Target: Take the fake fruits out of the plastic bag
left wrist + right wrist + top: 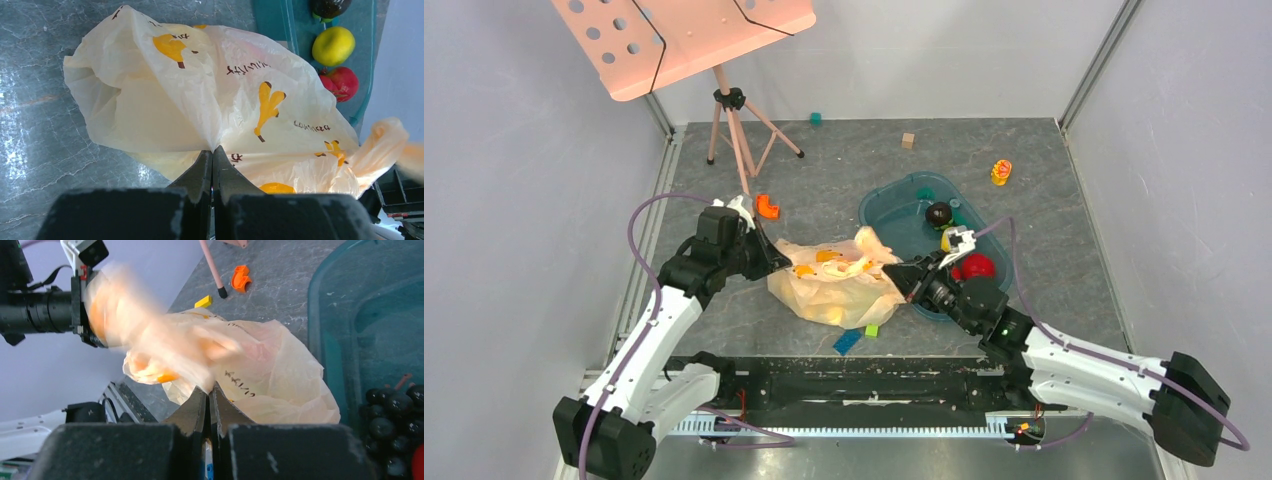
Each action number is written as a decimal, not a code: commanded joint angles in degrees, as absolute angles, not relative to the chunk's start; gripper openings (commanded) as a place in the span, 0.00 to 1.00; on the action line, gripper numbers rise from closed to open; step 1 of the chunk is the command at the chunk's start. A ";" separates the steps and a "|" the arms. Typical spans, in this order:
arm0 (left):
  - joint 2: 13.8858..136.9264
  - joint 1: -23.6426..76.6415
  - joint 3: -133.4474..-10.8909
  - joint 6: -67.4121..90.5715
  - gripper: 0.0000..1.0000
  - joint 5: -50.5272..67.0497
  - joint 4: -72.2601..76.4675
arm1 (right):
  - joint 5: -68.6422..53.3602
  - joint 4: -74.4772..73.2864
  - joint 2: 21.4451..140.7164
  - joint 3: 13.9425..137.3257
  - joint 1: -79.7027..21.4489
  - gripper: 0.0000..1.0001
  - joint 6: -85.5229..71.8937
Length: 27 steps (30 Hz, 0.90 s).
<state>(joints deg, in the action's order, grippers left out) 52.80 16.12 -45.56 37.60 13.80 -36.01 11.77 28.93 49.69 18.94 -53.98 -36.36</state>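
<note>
The cream plastic bag [839, 285] with banana prints is held up between my grippers over mid-table, just left of the teal tray [894, 205]. My left gripper [774, 262] is shut on the bag's left side; the left wrist view shows the film pinched at the tips [212, 152]. My right gripper [902, 275] is shut on the bag's right side [211, 389]. A bag handle [130, 315] is blurred above. A yellow lemon [333, 46] and a red apple [342, 82] lie in the tray. A yellow shape [277, 188] shows through the bag; pear and banana pieces are hidden.
The tray also holds a dark plum [939, 213] and black grapes [395, 415]. A pink stand's tripod [734, 130] and an orange piece [767, 206] stand behind the bag. Blue [847, 341] and green [872, 329] blocks lie in front of it.
</note>
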 commanded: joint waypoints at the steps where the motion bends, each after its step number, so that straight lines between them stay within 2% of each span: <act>1: 52.02 14.77 -44.84 33.10 0.02 5.82 -37.67 | 26.05 26.69 43.77 15.93 -52.38 0.00 -42.59; 7: 52.06 14.77 -45.12 32.53 0.02 5.74 -37.93 | 27.60 25.48 41.04 14.10 -52.29 0.00 -44.91; 8: 52.11 14.77 -45.31 32.26 0.04 6.38 -37.76 | 26.89 25.53 41.39 14.60 -52.29 0.00 -44.08; 11: 51.75 14.77 -46.47 30.40 0.38 10.25 -36.81 | 24.25 26.21 42.99 16.19 -52.27 0.00 -41.51; 13: 50.93 14.85 -48.47 28.60 0.66 12.91 -36.65 | 22.99 26.28 44.12 17.30 -52.30 0.00 -40.34; 15: 48.89 15.02 -50.75 27.13 0.78 14.38 -36.50 | 22.26 26.28 45.15 18.19 -52.29 0.00 -39.50; 17: 46.72 16.18 -53.04 25.46 0.96 15.73 -35.60 | 21.73 26.21 46.06 19.06 -52.25 0.00 -38.96; 18: 45.61 17.01 -54.19 24.50 0.99 16.34 -34.86 | 21.30 26.13 46.40 19.68 -52.27 0.00 -38.65; 21: 43.89 22.74 -56.47 22.18 1.00 13.82 -32.85 | 19.22 25.09 48.09 22.82 -52.13 0.00 -37.43; 27: 44.88 43.05 -57.15 14.75 1.00 -4.87 -29.90 | 6.54 19.04 56.05 34.72 -50.05 0.00 -34.41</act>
<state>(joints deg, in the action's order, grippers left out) 44.05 32.99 -57.23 23.22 7.40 -33.61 16.14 21.32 51.94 25.98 -51.48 -37.63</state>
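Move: My left hand grips the bag's left rim; the loose handle standing by my right fingers is about 16 cm to its right, 4 cm ahead and 5 cm higher. The bag's middle lies some 10 cm right, 4 cm back and 8 cm below it, the blue block 12 cm right and 17 cm back on the table. From my right hand, the handle is about 4 cm ahead, 3 cm left and slightly above. I open my left fingers wide to let go of the bag's left rim, ease about 1 cm left, then lift quickly some 12 cm while swinging right and a little back, tipping the fingers up about 30 degrees and turning them clockwise. My right hand keeps its pinch on the bag, drawing it right about 4 cm, then coming back left, forward and up. ##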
